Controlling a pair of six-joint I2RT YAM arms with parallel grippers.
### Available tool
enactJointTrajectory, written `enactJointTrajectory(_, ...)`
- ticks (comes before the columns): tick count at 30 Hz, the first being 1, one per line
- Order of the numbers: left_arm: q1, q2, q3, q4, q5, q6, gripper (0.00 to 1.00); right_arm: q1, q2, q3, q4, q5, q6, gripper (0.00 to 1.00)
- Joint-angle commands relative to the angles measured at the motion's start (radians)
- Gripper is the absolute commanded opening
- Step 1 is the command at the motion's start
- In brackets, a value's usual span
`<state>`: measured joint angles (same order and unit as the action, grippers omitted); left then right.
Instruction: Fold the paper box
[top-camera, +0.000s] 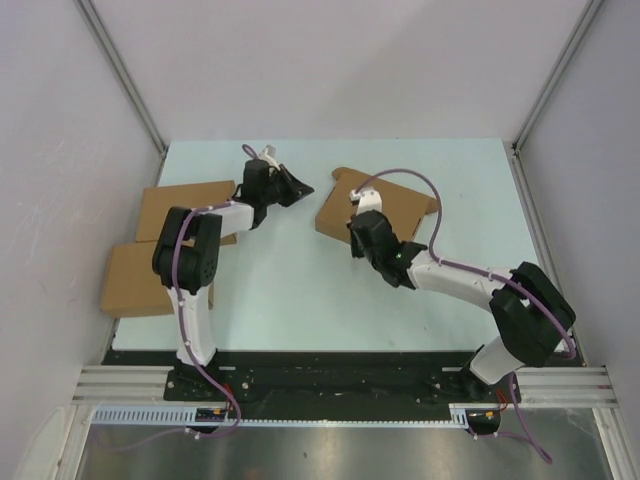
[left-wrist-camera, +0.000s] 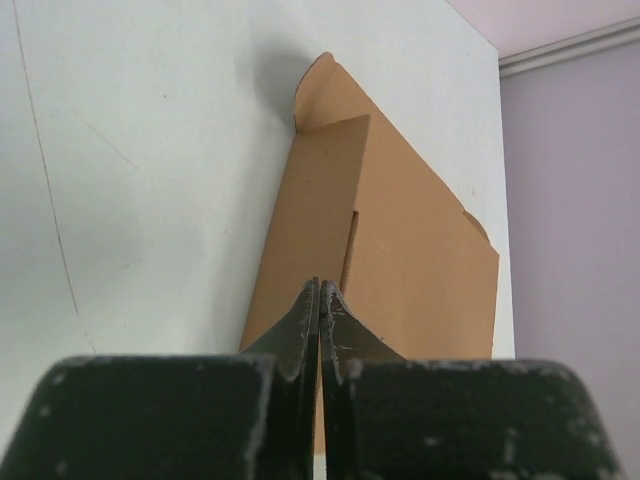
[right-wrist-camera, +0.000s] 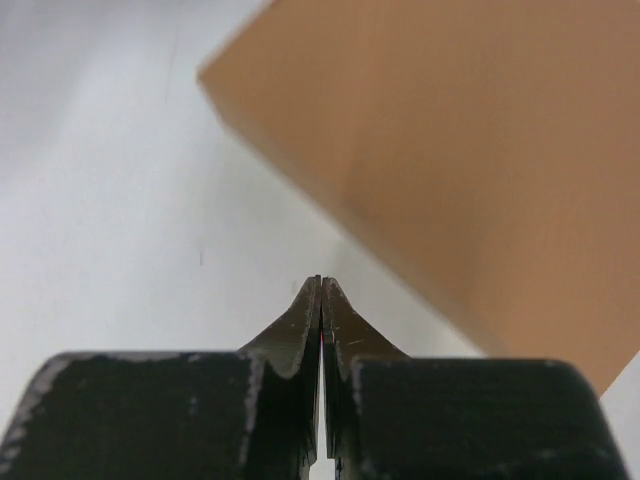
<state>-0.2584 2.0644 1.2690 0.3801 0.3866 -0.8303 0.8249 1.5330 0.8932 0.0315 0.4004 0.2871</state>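
Note:
The paper box (top-camera: 400, 208) is a brown cardboard piece lying on the pale table, right of centre towards the back, with a rounded tab at its far left corner. My left gripper (top-camera: 306, 188) hovers to its left, pointing at it, shut and empty. In the left wrist view the paper box (left-wrist-camera: 400, 240) lies just beyond the closed left gripper (left-wrist-camera: 320, 285). My right gripper (top-camera: 356, 243) sits at the box's near-left edge, also shut on nothing. The right wrist view has the right gripper (right-wrist-camera: 320, 280) over bare table, with the paper box (right-wrist-camera: 480, 150) blurred at upper right.
Two flat brown cardboard boxes (top-camera: 185, 210) (top-camera: 140, 280) lie at the table's left edge, beside the left arm. Grey walls and aluminium posts enclose the table (top-camera: 300, 290) on three sides. A purple cable (top-camera: 420, 178) loops over the paper box.

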Motion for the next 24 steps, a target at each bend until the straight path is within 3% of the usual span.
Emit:
enactJointTrajectory(1, 0.005, -0.090, -0.074, 0.016, -0.006, -0.010, 0.00, -0.066, 0.078, 0.141, 0.021, 0.037, -0.065, 0.00)
enactJointTrajectory(6, 0.004, -0.202, -0.177, 0.003, -0.032, 0.013, 0.00, -0.110, 0.157, 0.182, 0.007, 0.023, -0.046, 0.00)
enactJointTrajectory(11, -0.027, -0.294, -0.172, 0.002, -0.026, 0.124, 0.00, -0.110, 0.161, 0.177, -0.012, 0.035, -0.034, 0.00)
enactJointTrajectory(24, -0.169, -0.231, -0.105, -0.101, -0.046, 0.260, 0.00, -0.084, 0.200, 0.141, -0.027, 0.037, -0.008, 0.00)
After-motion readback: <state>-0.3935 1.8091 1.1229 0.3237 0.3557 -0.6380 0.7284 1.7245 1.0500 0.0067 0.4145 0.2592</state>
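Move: The closed box's middle lies some 14 cm ahead of the right hand, 4 cm to its right and 7 cm below, with its near edge just ahead of the fingertips. The flap at the box's far left corner is about 23 cm ahead of that hand and 5 cm to its left; the flap at the right end is some 15 cm ahead and 17 cm right. From the left hand, the box's middle is about 14 cm right, 4 cm back and 6 cm down. The shut right fingertips arrive at the top of the box's near edge and seem to touch the lid there, having swung forward about 6 cm in a low arc, up then down, before slowing and creeping lower. Meanwhile the shut left hand backs off 7 cm towards the robot, then climbs about 5 cm and swings right towards the box, turning some 10 degrees clockwise as its fingers tip up. ##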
